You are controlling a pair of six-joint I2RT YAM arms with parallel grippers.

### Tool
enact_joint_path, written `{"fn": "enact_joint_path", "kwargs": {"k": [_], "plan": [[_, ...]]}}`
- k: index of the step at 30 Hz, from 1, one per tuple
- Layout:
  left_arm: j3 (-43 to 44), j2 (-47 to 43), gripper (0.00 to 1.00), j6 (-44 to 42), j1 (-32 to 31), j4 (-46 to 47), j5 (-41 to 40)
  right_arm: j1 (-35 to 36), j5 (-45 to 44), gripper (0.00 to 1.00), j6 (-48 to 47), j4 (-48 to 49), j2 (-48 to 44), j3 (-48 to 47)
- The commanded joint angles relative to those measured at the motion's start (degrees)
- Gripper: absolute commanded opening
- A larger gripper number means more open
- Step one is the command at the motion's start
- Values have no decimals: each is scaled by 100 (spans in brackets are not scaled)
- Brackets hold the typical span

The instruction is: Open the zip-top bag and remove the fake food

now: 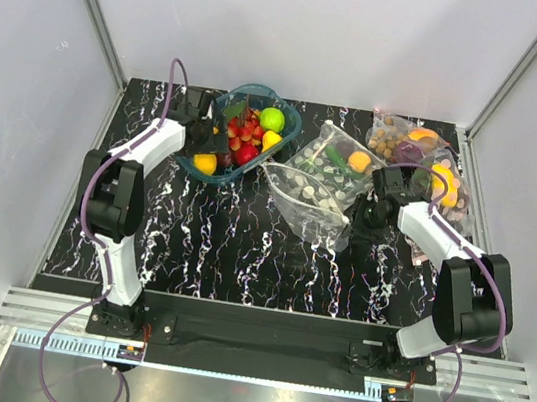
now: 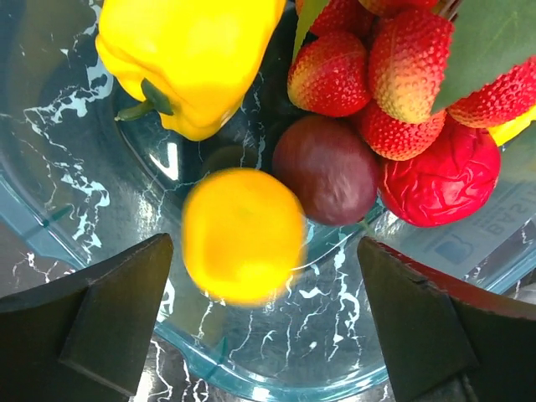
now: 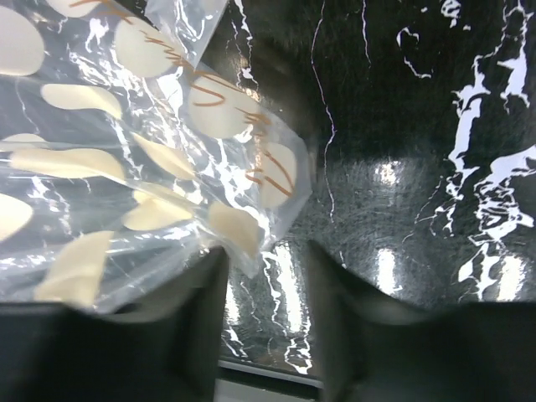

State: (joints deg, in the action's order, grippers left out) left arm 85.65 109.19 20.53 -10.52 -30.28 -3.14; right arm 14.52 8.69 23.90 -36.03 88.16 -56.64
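The zip-top bag (image 1: 305, 198), clear with white dots, lies crumpled mid-table; nothing shows inside it. My right gripper (image 1: 359, 221) stands at its right edge. In the right wrist view the bag (image 3: 126, 167) fills the left, and one corner lies beyond the left fingertip of the right gripper (image 3: 268, 251), whose jaws stand apart and pinch nothing. The fake food lies in a clear bluish tub (image 1: 289, 128): yellow pepper (image 2: 193, 59), berry cluster (image 2: 394, 75), dark plum (image 2: 327, 167). A blurred yellow-orange fruit (image 2: 243, 234) lies loose in the tub. Above it, my left gripper (image 2: 264, 247) is wide open.
A second dotted bag (image 1: 340, 161) with a green and an orange piece lies behind the first. A small bag of brown balls (image 1: 389, 138) and more bagged fruit (image 1: 443, 182) fill the back right corner. A lime-green apple (image 1: 273, 119) sits in the tub.
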Motion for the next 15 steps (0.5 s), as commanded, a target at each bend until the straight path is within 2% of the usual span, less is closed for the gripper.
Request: {"fn": "enact_joint_path", "kwargs": {"k": [1, 3, 5, 15], "plan": [[-170, -511, 99, 3, 24, 207, -178, -37, 115, 51, -105, -36, -123, -242], [-241, -643, 99, 12, 33, 181, -196, -37, 116, 63, -131, -88, -167, -277], [-302, -854, 99, 12, 33, 137, -187, -37, -7, 70, -166, -246, -255, -330], [-514, -1961, 99, 100, 33, -574, 67, -204, -780, 90, -219, -1107, -1326, -567]]}}
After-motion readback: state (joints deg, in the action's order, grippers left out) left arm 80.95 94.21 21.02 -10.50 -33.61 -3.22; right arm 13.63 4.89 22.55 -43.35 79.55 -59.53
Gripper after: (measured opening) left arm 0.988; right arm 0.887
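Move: The lemon is already free of my wide-open left fingers, about 4 cm below them and within 1 cm or so ahead and to the left. The plum lies some 3 cm ahead and 4 cm right of that hand, the yellow pepper about 7 cm ahead and 3 cm left. From my right hand, at the emptied bag's edge, the bag's middle is roughly 11 cm left, 3 cm ahead and 4 cm lower; the cucumber bag's middle is about 13 cm ahead and 5 cm left. I lift my empty left hand away from the lemon, first easing back, then mostly rising: about 7 cm up and 4 cm back out of the basket, fingers staying wide and tipping slightly forward. My right fingers go on spreading until the bag's edge comes free, then I raise that hand some 5 cm, drifting 2 cm right, away from the bag. ##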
